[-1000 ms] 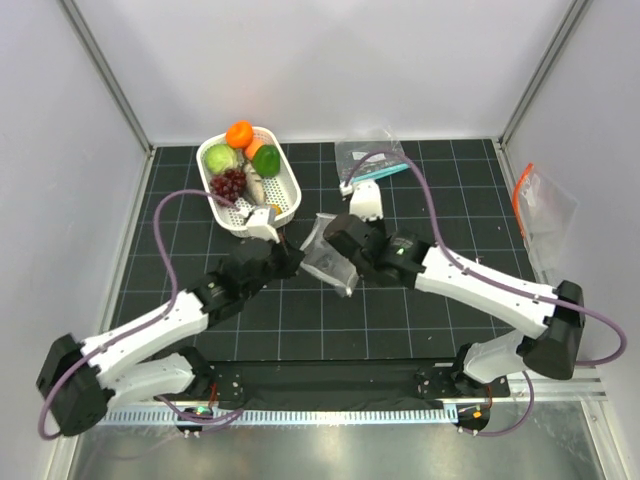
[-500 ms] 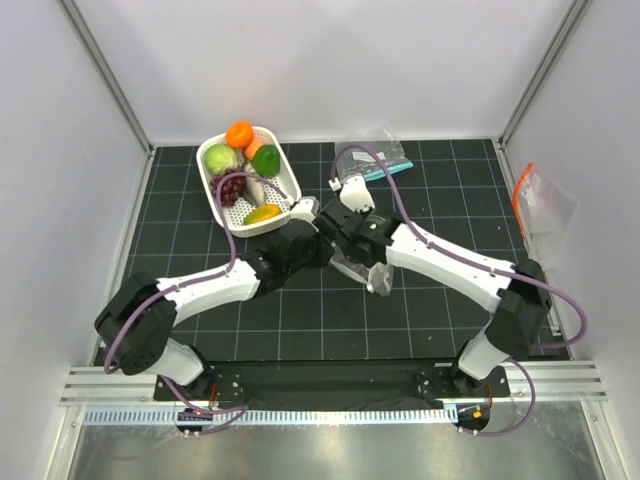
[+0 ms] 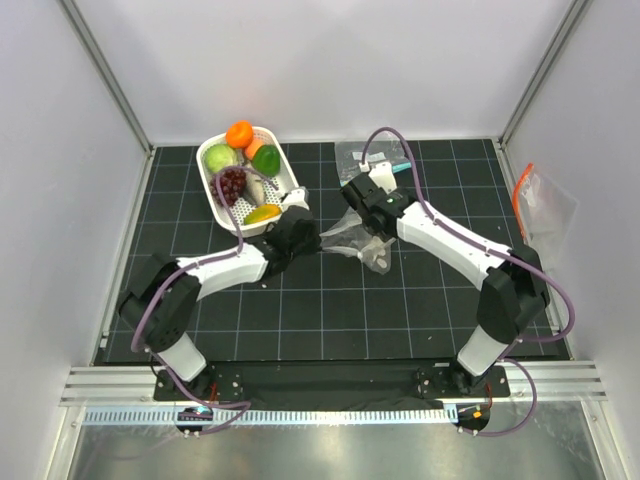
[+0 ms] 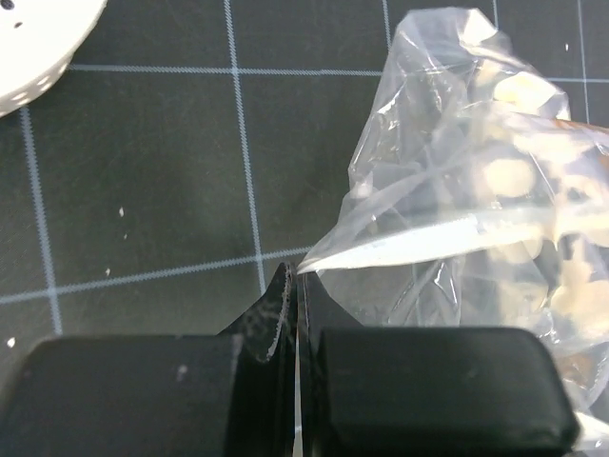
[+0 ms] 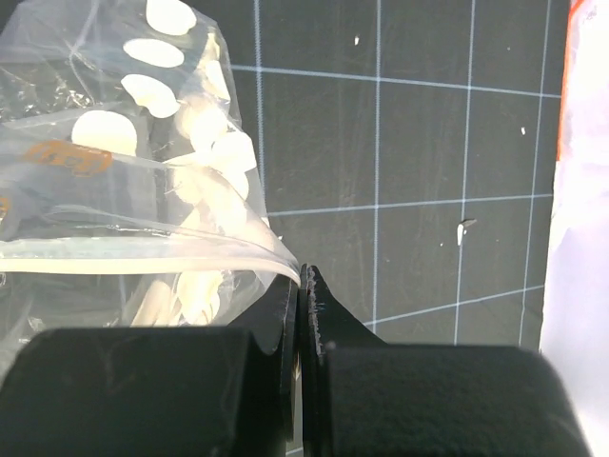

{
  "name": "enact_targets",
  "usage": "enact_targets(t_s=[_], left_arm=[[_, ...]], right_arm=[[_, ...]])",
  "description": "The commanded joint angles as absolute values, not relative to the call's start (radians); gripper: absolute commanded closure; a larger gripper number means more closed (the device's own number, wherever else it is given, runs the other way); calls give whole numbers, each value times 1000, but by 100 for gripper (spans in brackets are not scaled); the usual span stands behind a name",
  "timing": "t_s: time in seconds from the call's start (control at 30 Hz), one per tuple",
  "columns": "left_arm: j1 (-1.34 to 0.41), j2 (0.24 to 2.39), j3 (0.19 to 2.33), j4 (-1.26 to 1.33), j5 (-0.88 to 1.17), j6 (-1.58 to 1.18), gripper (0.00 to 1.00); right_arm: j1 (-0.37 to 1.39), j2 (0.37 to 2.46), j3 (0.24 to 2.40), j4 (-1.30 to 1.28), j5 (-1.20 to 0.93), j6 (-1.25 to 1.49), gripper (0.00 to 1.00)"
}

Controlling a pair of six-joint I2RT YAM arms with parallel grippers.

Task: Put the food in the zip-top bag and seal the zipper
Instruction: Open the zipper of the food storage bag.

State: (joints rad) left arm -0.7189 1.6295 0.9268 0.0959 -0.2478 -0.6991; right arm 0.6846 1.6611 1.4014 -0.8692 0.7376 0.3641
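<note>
The zip-top bag (image 3: 356, 238), clear with white oval dots, hangs crumpled between my two grippers just right of the basket. My left gripper (image 3: 320, 241) is shut on the bag's left edge; the left wrist view shows the zipper (image 4: 419, 236) running out of its closed jaws (image 4: 295, 274). My right gripper (image 3: 373, 230) is shut on the opposite edge, where the zipper (image 5: 124, 258) enters its jaws (image 5: 303, 273). The food lies in the white basket (image 3: 288, 191): an orange piece (image 3: 239, 133), a pale green one (image 3: 222, 157), a dark green one (image 3: 266, 159), purple grapes (image 3: 231, 183) and a yellow piece (image 3: 263, 213).
A smaller clear bag with a teal strip (image 3: 378, 156) lies behind the right gripper. A clear bag with an orange strip (image 3: 541, 205) leans at the right wall. The basket's corner (image 4: 38, 48) shows at the top left of the left wrist view.
Both grippers have carried the dotted bag toward the back of the mat, next to the basket. The left arm has moved a little forward and the right forearm has swung back.
</note>
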Motion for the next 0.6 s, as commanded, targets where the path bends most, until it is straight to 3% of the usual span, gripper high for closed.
enact_targets(t_s=[0.0,0.07,0.17,0.2,0.3,0.57], left_arm=[[-696,1655,991,87,-219,-690,100],[-696,1661,1006,104,-171,-680,97],[-696,1658,1029,120,-104,-657,65],[-696,1645,1035,118,-80,-652,44],[-693,1600,1031,84,-100,-629,23],[-548,1430,1045,-122,-86,-617,0]], right_arm=[[663,1586,1416,-874,765,319,99],[663,1583,1428,-880,762,302,99],[663,1585,1450,-896,762,290,99],[663,1588,1459,-899,764,284,99],[663,1597,1476,-903,769,270,99],[660,1611,1482,-890,790,255,99]])
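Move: The left fingers still pinch the near left end of the zip-top bag's zipper, with the bag's middle about 10 cm to their right and slightly lower. From the left hand, the mango lies some 8 cm ahead and 11 cm left, and the white crate's middle about 14 cm ahead and 14 cm left. The right hand grips the zipper's other end; from it the bag's middle is about 9 cm left and 8 cm down, and the spare bag some 18 cm ahead and 8 cm left. Letting go of the zipper's left end, the left fingers swing from shut to wide open while that hand slips about 2 cm right; it then turns back, rising some 6 cm and drawing about 4 cm to the left. The right fingers keep their pinch on the other end and lift it about 2.5 cm. ##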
